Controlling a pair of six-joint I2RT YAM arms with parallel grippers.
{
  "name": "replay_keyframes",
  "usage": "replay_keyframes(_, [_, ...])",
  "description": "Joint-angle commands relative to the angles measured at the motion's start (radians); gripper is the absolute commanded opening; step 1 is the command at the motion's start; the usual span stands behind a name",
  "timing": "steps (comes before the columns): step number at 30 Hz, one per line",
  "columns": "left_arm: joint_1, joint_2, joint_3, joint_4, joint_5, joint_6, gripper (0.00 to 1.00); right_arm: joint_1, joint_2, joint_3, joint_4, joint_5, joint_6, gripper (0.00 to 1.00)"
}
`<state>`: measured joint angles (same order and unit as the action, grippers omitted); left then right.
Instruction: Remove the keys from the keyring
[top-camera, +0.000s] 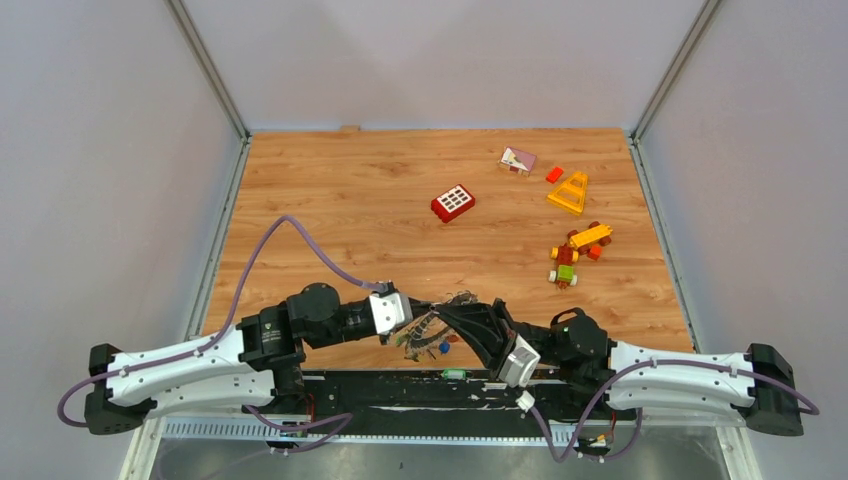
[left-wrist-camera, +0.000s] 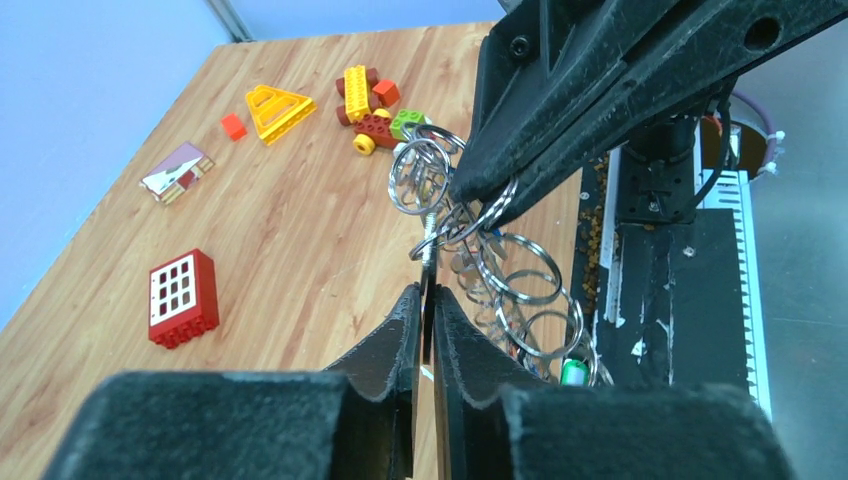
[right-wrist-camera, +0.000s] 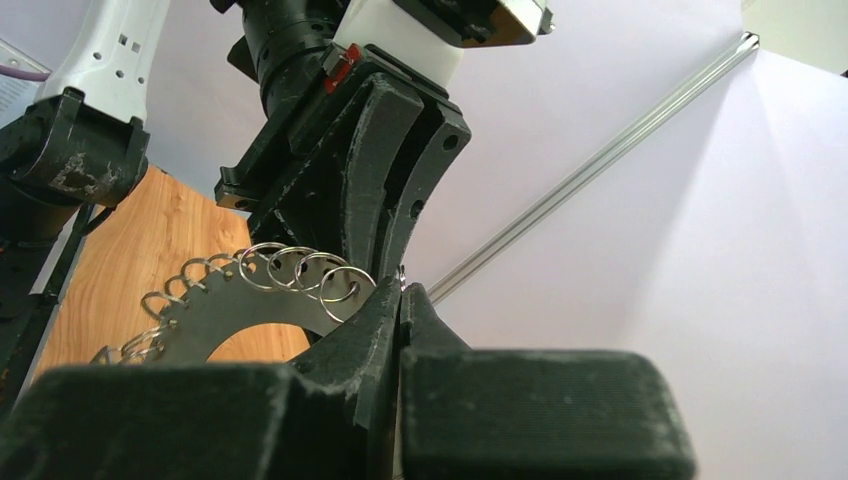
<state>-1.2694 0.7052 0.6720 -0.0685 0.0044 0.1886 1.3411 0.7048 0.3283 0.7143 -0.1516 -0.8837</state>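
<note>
The keyring (right-wrist-camera: 215, 315) is a flat grey ring plate with small silver split rings (right-wrist-camera: 300, 270) threaded round its rim. It hangs above the table's near edge between both arms (top-camera: 432, 322). My left gripper (left-wrist-camera: 428, 292) is shut on a thin key, which stands upright between the pads. My right gripper (right-wrist-camera: 402, 288) comes in from the other side, its fingertips (left-wrist-camera: 480, 190) pinching a split ring (left-wrist-camera: 492, 212) at the plate's rim. The other keys (top-camera: 425, 342) dangle below the ring, among them a blue-headed one (top-camera: 444, 347) and a green-headed one (left-wrist-camera: 572, 372).
Toy bricks lie on the wooden table: a red window brick (top-camera: 453, 203), a yellow triangle (top-camera: 569, 192), a small orange brick (top-camera: 554, 174), a pink-white tile (top-camera: 517, 160) and a brick car (top-camera: 575, 255). The black base rail (top-camera: 400, 385) runs just below the grippers.
</note>
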Motion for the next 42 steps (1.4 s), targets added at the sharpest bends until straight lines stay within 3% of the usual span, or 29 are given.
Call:
replay_keyframes(1, [-0.002,-0.024,0.002,0.023,0.017,0.011,0.18,0.005,-0.034,0.046,0.097,-0.022,0.014,0.00])
replay_keyframes(6, [-0.001,-0.044,0.006,0.000,-0.001,0.020,0.34,0.005,-0.042,0.036,0.104,-0.020,0.034,0.00])
replay_keyframes(24, [-0.001,-0.155,0.017,-0.092,0.003,0.086,0.50,0.005,-0.113,-0.015,0.130,-0.004,0.079,0.00])
replay_keyframes(32, [-0.001,-0.251,0.045,-0.077,0.025,0.161,0.53,0.005,-0.141,-0.020,0.103,0.000,0.133,0.00])
replay_keyframes(42, [-0.001,-0.220,0.115,0.034,0.152,0.189,0.48,0.005,-0.016,-0.056,0.346,0.045,0.345,0.00])
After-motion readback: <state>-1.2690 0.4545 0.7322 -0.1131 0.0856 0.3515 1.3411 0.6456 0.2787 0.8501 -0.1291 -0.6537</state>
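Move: Both my fingertips meet at the keyring's upper rim, the right ones about 2 cm above the left. The middle of the keyring lies some 3 cm back, 1 cm right and 3 cm below my left hand; from my right hand it is about 3 cm back and 5 cm down, neither left nor right. The blue tag hangs roughly 3 cm back, 2 cm right and 8 cm below my left hand, the red tag 2 cm back, 3 cm right and 7 cm below it. My left fingers, just loosening on a thin metal piece of the keyring, spread to about half open and come free. I draw the left hand off some 5 cm to the left while it rises, fastest at the end, about 9 cm in all, fingertips tilting up. My right hand keeps its pinch, easing up and right 3 cm or so, then sinking back a little as it tilts and rolls. ##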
